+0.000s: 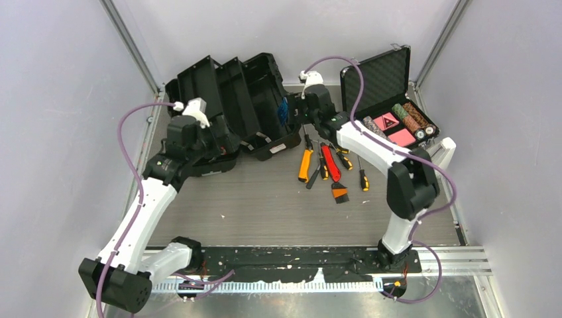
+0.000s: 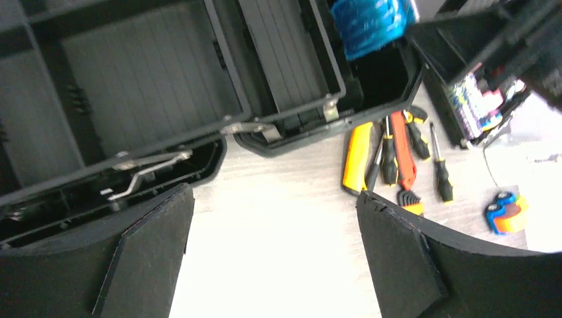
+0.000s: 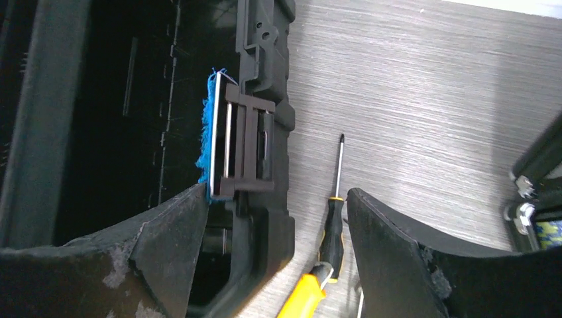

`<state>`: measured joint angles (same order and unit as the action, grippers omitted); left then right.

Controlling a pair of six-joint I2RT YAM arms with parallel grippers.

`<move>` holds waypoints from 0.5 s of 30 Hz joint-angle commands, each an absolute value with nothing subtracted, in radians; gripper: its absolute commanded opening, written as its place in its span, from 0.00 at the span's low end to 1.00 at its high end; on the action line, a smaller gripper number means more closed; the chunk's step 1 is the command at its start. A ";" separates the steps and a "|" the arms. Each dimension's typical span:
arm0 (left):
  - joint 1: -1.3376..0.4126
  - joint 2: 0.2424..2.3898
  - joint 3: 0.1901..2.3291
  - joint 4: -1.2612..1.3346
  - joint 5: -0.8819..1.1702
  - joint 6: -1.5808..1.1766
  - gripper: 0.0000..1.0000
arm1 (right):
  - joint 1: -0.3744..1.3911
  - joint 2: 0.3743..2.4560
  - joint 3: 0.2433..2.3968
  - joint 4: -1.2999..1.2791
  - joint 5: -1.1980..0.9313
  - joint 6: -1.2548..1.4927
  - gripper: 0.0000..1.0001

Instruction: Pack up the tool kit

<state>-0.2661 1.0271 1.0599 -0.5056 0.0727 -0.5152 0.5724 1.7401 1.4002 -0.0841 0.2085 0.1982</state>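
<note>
The tool kit's black toolbox lies open at the back of the table, with a fuzzy blue item on its right wall. Yellow, black and red hand tools lie on the table to its right. My left gripper hangs open over bare table just in front of the toolbox, with nothing between its fingers. My right gripper is open and straddles the toolbox's right wall below the blue item. A black and yellow screwdriver lies beside its right finger.
A smaller foam-lined black case with poker chips stands open at the back right. A blue and orange item lies on the table past the tools. Grey walls close in the table on both sides.
</note>
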 commanded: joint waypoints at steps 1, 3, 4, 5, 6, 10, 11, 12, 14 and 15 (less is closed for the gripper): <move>-0.300 0.994 1.022 -0.489 0.059 -0.497 0.93 | 0.574 1.849 1.564 -0.204 0.221 0.198 0.80; -0.301 0.983 1.007 -0.506 0.054 -0.494 0.93 | 0.573 1.899 1.618 -0.252 0.224 0.196 0.79; -0.302 0.975 0.997 -0.510 0.054 -0.494 0.93 | 0.573 1.921 1.633 -0.273 0.219 0.197 0.79; -0.304 0.967 0.987 -0.511 0.054 -0.496 0.93 | 0.574 1.931 1.632 -0.278 0.213 0.200 0.77; -0.308 0.964 0.976 -0.509 0.053 -0.498 0.92 | 0.574 1.934 1.630 -0.286 0.210 0.200 0.76; -0.324 0.966 0.954 -0.504 0.060 -0.507 0.92 | 0.575 1.940 1.614 -0.309 0.167 0.201 0.68; -0.327 0.969 0.953 -0.503 0.061 -0.508 0.92 | 0.577 1.936 1.611 -0.315 0.148 0.202 0.66; -0.330 0.973 0.954 -0.503 0.063 -0.508 0.92 | 0.578 1.933 1.609 -0.327 0.137 0.205 0.62; -0.335 0.975 0.957 -0.502 0.069 -0.513 0.92 | 0.589 1.922 1.609 -0.352 0.100 0.222 0.58; -0.338 0.976 0.960 -0.501 0.071 -0.514 0.92 | 0.594 1.907 1.608 -0.365 0.064 0.231 0.57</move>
<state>-0.3264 0.9806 0.9569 -0.5262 0.0647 -0.5144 0.5819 1.9400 1.5944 -0.2550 0.1383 0.2092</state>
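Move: The blue latch on the open toolbox's right wall lies about 4 cm ahead of the right hand, 3 cm to its left and 6 cm below. The nearest screwdriver is on the table some 6 cm back and 4 cm right of the hand, the yellow knife about 15 cm back and 4 cm right, both about 20 cm down. From the left hand the latch is roughly 9 cm ahead, 17 cm right and 10 cm lower. The right hand sinks about 5 cm onto the toolbox's right rim while drifting some 3 cm left, easing a little forward and then partly back, its fingers tipping down about 10 degrees and starting to close from wide open until they straddle the blue latch, with the left fingertip seeming to touch its blue edge. The left hand, still wide open and holding nothing, settles some 4 cm down and back by the toolbox's near side. ##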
